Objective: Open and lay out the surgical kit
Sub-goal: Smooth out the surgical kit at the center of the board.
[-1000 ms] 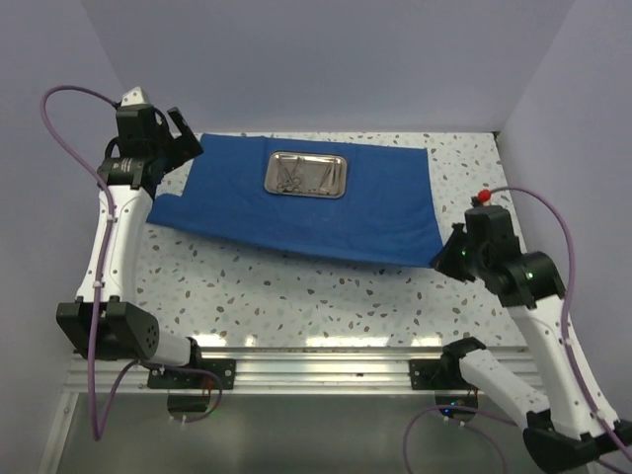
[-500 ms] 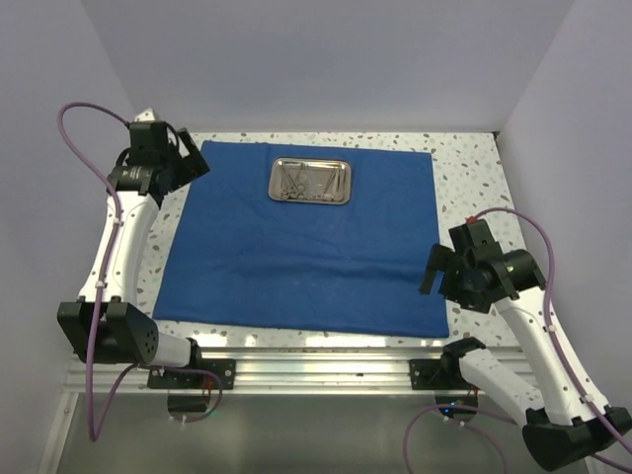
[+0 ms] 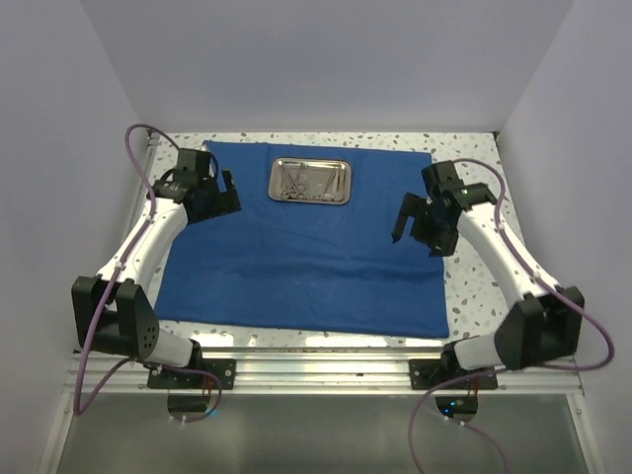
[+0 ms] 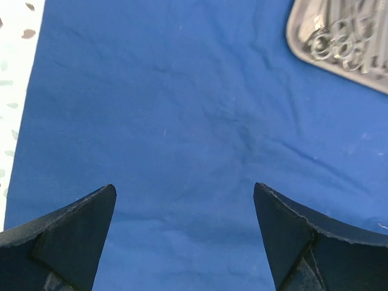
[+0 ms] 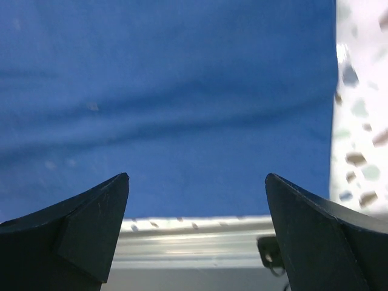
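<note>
The surgical kit's royal-blue cloth [image 3: 296, 257] lies spread flat on the speckled table. Its small steel tray [image 3: 309, 181] sits at the far middle of the cloth, with silver instruments [image 4: 339, 45] piled inside. My left gripper [image 3: 229, 196] hovers open over the cloth's far left part, left of the tray. In the left wrist view the left gripper [image 4: 185, 187] has only cloth [image 4: 182, 109] between its fingers, and the tray [image 4: 303, 27] shows at the upper right. My right gripper [image 3: 415, 235] hangs open over the cloth's right part. The right gripper [image 5: 197, 176] holds nothing above the cloth [image 5: 170, 91].
Bare speckled table [image 3: 474, 178] borders the cloth on the right and along the far edge. An aluminium rail [image 3: 316, 355] runs along the near edge, and the rail [image 5: 194, 248] also shows in the right wrist view. Lilac walls enclose the table on three sides.
The right gripper opened and released the cloth's near right corner; the cloth, earlier raised along its near edge, now lies flat. Both arms have swung inward over the cloth.
</note>
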You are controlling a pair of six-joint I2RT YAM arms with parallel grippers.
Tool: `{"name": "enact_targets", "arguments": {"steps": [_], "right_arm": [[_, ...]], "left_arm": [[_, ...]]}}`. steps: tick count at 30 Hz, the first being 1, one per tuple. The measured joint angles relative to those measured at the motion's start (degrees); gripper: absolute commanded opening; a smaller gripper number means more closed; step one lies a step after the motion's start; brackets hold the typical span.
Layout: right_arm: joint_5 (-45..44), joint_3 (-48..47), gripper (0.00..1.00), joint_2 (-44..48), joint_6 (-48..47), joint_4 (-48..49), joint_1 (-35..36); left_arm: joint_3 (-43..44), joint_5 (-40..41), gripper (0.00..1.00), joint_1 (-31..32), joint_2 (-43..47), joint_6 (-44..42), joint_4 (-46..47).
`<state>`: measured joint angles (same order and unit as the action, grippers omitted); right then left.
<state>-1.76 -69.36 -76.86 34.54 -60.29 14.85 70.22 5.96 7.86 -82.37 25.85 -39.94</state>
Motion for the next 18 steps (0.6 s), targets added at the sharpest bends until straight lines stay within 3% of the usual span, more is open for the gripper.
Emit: {"name": "enact_targets", "arguments": {"steps": [9,18], "right_arm": [[0.7,-21.3,0.98,-31.3,-2.1,7.8,-9.3],[-2.6,-44.4,0.97,-56.1,-2.7,6.6,-11.2]], "left_arm": [[-0.2,-0.5,1.0,-0.2,-5.3,-1.5,2.5],[5.8,-3.7,1.0,-4.2,-18.6,-1.5,4.6]]}}
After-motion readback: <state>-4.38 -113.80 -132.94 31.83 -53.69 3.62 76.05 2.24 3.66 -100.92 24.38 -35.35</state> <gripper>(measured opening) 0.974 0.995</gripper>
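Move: The cloth's far right corner lies about 37 cm ahead of the right hand, 11 cm to its right and 15 cm lower. From that same hand, the tray sits some 28 cm ahead and 30 cm left, a cross crease runs just 4 cm ahead, and the near right corner is about 18 cm back and 7 cm right. For the left hand, the cloth's far left corner is roughly 31 cm ahead, 10 cm left and 16 cm down; the tray is 18 cm ahead, 25 cm right. Forward in a fast, descending sweep goes the right hand, fingers open, about 23 cm out over the crease and 12 cm down, drifting some 5 cm right towards the cloth's far right corner and turning slightly clockwise. The left hand, also open, sinks about 7 cm and then also reaches 5 cm forward over the cloth's left part, tipping down slightly. ##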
